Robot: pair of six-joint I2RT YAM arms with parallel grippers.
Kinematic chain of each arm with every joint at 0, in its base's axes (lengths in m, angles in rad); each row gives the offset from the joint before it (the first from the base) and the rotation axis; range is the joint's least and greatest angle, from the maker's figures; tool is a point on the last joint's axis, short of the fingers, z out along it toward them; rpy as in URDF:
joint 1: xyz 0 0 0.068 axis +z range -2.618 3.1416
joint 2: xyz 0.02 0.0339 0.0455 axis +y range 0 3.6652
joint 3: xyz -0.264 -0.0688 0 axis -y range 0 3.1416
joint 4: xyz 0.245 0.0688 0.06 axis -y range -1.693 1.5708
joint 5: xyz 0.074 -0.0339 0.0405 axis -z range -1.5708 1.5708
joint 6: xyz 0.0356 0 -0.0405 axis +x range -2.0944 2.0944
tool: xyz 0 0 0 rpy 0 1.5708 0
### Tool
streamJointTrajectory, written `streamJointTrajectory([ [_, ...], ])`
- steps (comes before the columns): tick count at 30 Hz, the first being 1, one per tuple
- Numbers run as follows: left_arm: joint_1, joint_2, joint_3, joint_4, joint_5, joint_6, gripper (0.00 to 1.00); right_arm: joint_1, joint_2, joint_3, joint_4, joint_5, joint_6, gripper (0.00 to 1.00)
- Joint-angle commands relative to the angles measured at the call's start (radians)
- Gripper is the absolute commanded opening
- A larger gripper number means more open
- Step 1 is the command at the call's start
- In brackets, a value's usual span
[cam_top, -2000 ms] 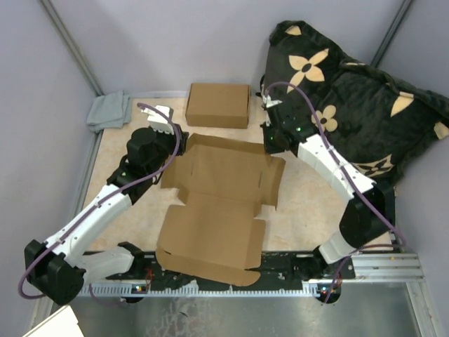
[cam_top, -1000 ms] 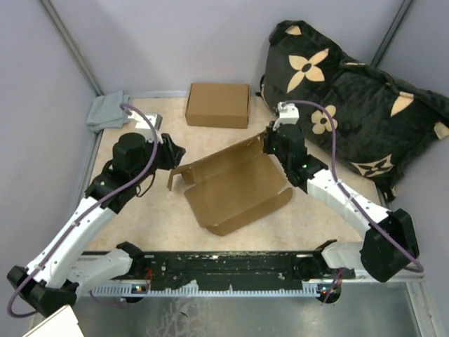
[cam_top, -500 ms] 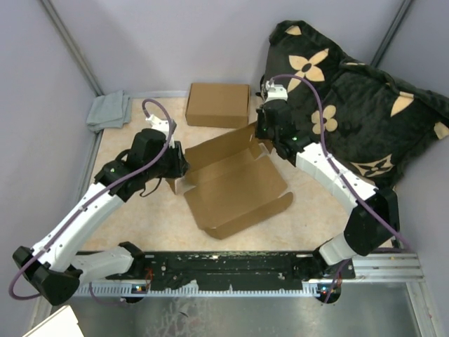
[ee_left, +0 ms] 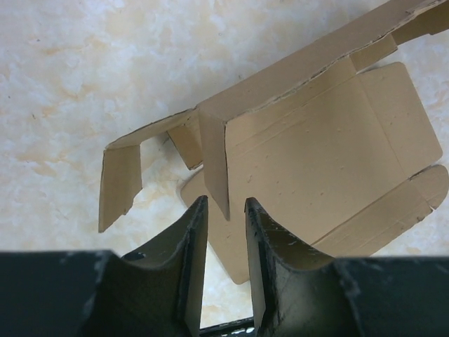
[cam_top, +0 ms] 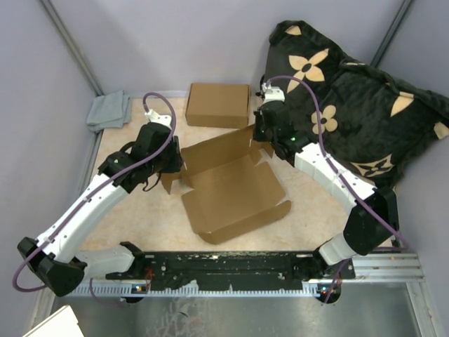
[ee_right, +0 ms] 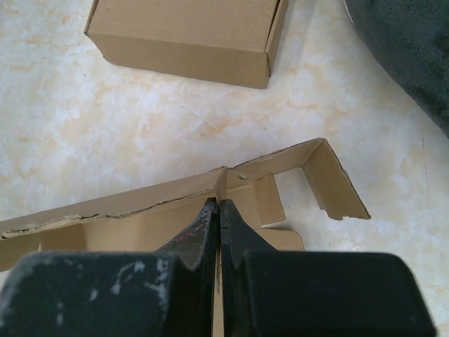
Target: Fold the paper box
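Note:
The paper box (cam_top: 235, 186) is a brown cardboard blank, partly folded, in the middle of the table with its back wall raised. My right gripper (cam_top: 261, 140) is at the wall's right end. In the right wrist view it (ee_right: 219, 203) is shut on a thin upright flap of the paper box (ee_right: 140, 203). My left gripper (cam_top: 179, 163) is at the box's left side. In the left wrist view its jaws (ee_left: 226, 205) stand apart, with the tip of a side flap (ee_left: 214, 165) of the paper box (ee_left: 316, 154) between the fingertips, touching neither.
A closed brown box (cam_top: 218, 104) (ee_right: 189, 35) lies at the back of the table. At the back left corner is a grey cloth (cam_top: 109, 110). A black flowered cushion (cam_top: 344, 98) (ee_right: 414, 49) fills the back right. Grey walls stand close on both sides.
The flat blank has been raised into a partly folded box. My right gripper moved back with the rear wall. My left gripper came in onto the left side flap and narrowed slightly.

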Motion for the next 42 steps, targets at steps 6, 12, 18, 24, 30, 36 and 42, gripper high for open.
streamJointTrajectory([
  [6,-0.008,0.019,-0.004,0.009,-0.038,0.015,0.37,0.015,-0.008,0.035,0.015,-0.009,0.005,0.0],
  [12,-0.007,0.078,-0.009,0.021,-0.046,0.026,0.33,0.017,-0.013,0.031,0.008,-0.021,0.013,0.0],
  [18,-0.007,0.114,-0.021,0.082,-0.099,0.036,0.08,0.017,-0.025,0.015,-0.004,-0.044,0.014,0.01],
  [24,-0.005,0.106,-0.071,0.184,-0.177,0.06,0.0,0.017,-0.05,-0.001,-0.02,-0.066,0.0,0.05],
  [30,0.0,0.136,-0.112,0.278,-0.254,0.085,0.0,0.014,-0.093,-0.009,-0.014,-0.121,-0.017,0.57],
  [36,0.03,0.207,-0.094,0.373,-0.244,0.121,0.0,-0.122,-0.177,-0.064,0.07,-0.231,-0.008,0.6],
  [42,0.06,0.306,-0.025,0.436,-0.256,0.16,0.0,-0.337,-0.156,-0.177,0.229,-0.447,-0.06,0.57],
])
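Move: The left-hand flap of the tray's raised back panel hangs about 3 cm ahead of and some 4 cm below the left fingers, with no sideways offset; the tray floor lies roughly 16 cm to their right and 5 cm back, 15 cm down, and the closed box some 20 cm ahead, 10 cm to their right and 13 cm down. The right hand already has the panel's right corner in its shut fingers. The flap at the back panel's left corner is pinched as the left hand sinks about 3.5 cm onto it, easing forward, and shuts; still gripping, that hand carries on forward some 7 cm and slightly down, rolling left side up. Once the left has hold, the right opens to let go of its corner, draws back 2 cm, then swings right about 7 cm and up 3 cm, away from the panel. ##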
